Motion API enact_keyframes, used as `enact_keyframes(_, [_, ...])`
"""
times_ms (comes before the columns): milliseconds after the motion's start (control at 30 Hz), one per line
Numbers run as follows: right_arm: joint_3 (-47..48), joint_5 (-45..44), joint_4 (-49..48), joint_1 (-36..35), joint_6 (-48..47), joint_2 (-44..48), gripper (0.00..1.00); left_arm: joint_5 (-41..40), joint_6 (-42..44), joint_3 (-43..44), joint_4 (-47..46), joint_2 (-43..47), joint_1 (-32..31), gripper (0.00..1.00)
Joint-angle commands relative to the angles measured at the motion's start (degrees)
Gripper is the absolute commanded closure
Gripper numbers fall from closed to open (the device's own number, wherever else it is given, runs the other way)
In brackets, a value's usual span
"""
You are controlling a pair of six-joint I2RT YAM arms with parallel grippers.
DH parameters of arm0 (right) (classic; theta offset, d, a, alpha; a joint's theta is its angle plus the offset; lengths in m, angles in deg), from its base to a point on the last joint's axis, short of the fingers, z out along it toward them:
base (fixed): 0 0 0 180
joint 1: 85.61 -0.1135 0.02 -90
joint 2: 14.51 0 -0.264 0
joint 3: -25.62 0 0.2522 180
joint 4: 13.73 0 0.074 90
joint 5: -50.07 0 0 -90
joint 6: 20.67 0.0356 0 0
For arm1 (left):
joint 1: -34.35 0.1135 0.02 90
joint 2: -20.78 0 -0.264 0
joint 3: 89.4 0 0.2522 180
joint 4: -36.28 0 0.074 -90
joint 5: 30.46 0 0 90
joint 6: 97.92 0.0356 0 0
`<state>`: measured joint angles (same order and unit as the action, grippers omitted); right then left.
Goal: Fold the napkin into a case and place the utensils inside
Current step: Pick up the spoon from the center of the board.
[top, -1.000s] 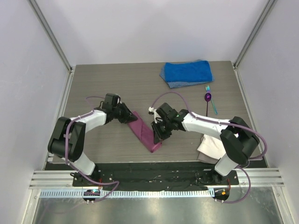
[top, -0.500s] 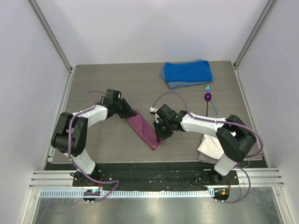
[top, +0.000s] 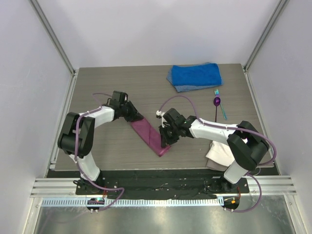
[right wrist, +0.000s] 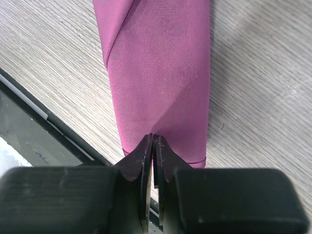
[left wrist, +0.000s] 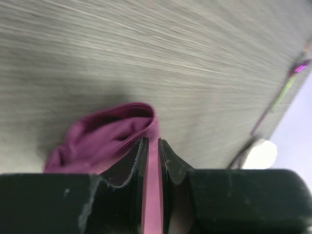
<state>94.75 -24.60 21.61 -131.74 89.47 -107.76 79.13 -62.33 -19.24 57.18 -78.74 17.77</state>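
Observation:
The magenta napkin [top: 148, 135] lies folded as a narrow slanted strip, the case, on the grey table. My left gripper [top: 135, 117] is shut on its far left end; the left wrist view shows the cloth [left wrist: 107, 136] bunched ahead of the left gripper [left wrist: 152, 141] and pinched between the jaws. My right gripper [top: 165, 140] sits near the strip's near end. In the right wrist view the right gripper [right wrist: 154, 138] is shut over the napkin [right wrist: 161, 73], which lies smooth under the tips. The purple spoon [top: 217, 101] and teal fork [top: 222, 110] lie together at the back right.
A thick blue towel [top: 195, 76] lies at the back right of the table. A white cloth [top: 219, 153] sits by the right arm's base. The table's near edge [right wrist: 63, 131] runs just in front of the strip's near end.
My left gripper has moved a little toward the back at the napkin's far end. My right gripper's jaws have closed further at the near end.

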Motion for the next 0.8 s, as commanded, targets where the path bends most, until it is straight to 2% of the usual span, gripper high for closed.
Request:
enact_keyframes(0, [-2.5, 0.9, -3.8, 0.1, 1.1, 1.5, 0.87, -0.3, 2.4, 2.7, -0.3, -5.0, 0.8, 0.83])
enact_keyframes(133, [-4.0, -2.1, -4.8, 0.2, 0.6, -0.1, 0.87, -1.5, 3.0, 4.4, 0.2, -7.4, 1.2, 0.83])
enact_keyframes(300, [-3.2, -3.0, -4.6, 0.1, 0.5, -1.1, 0.88, -1.8, 3.4, 4.1, 0.7, -4.5, 1.3, 0.81])
enact_keyframes(433, [-0.7, -5.6, -3.0, 0.7, 2.5, 2.2, 0.84, -1.6, 4.0, 2.8, 2.3, 1.2, 1.3, 0.68])
enact_keyframes(567, [2.7, -9.2, -1.1, 3.8, 3.8, 7.3, 0.72, -1.1, 3.7, 1.7, 5.3, 11.3, 1.2, 0.55])
enact_keyframes(633, [3.9, -11.2, 1.3, 5.6, 4.1, 10.3, 0.59, -0.6, 3.2, 0.6, 6.1, 15.7, 0.8, 0.44])
enact_keyframes(667, [5.2, -12.2, 2.1, 8.1, 4.6, 11.2, 0.54, -0.4, 3.1, 0.4, 6.7, 20.4, 0.6, 0.41])
enact_keyframes(700, [5.6, -15.0, 3.1, 9.9, 4.8, 12.6, 0.44, -0.1, 3.3, 0.4, 7.4, 22.3, 0.3, 0.39])
enact_keyframes(767, [7.4, -19.7, 6.3, 15.7, 6.0, 13.4, 0.36, 1.8, 3.9, 0.3, 10.2, 26.4, -0.3, 0.38])
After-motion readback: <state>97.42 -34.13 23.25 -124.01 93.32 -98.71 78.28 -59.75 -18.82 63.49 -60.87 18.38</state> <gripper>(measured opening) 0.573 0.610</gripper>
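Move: From the right hand, at the near right end of the folded napkin, the spoon lies about 19 cm ahead and 26 cm to the right, some 4 cm lower. The fork is just right of the spoon, about 21 cm ahead of the hand and 28 to its right. The napkin's middle is some 5 cm ahead and 7 to the left; the white cloth is about 30 to the right, 2 back. From the left hand the spoon is about 38 cm right, 5 ahead. Down first, roughly 2.5 cm at the napkin's near end, then forward and up with a swing to the right, the right hand leaves it and starts towards the spoon, opening its fingers and turning some 15 degrees clockwise. The left hand likewise sinks about 3 cm at the far end, then climbs roughly 13 cm clear, its fingers opening and tipping outward. ##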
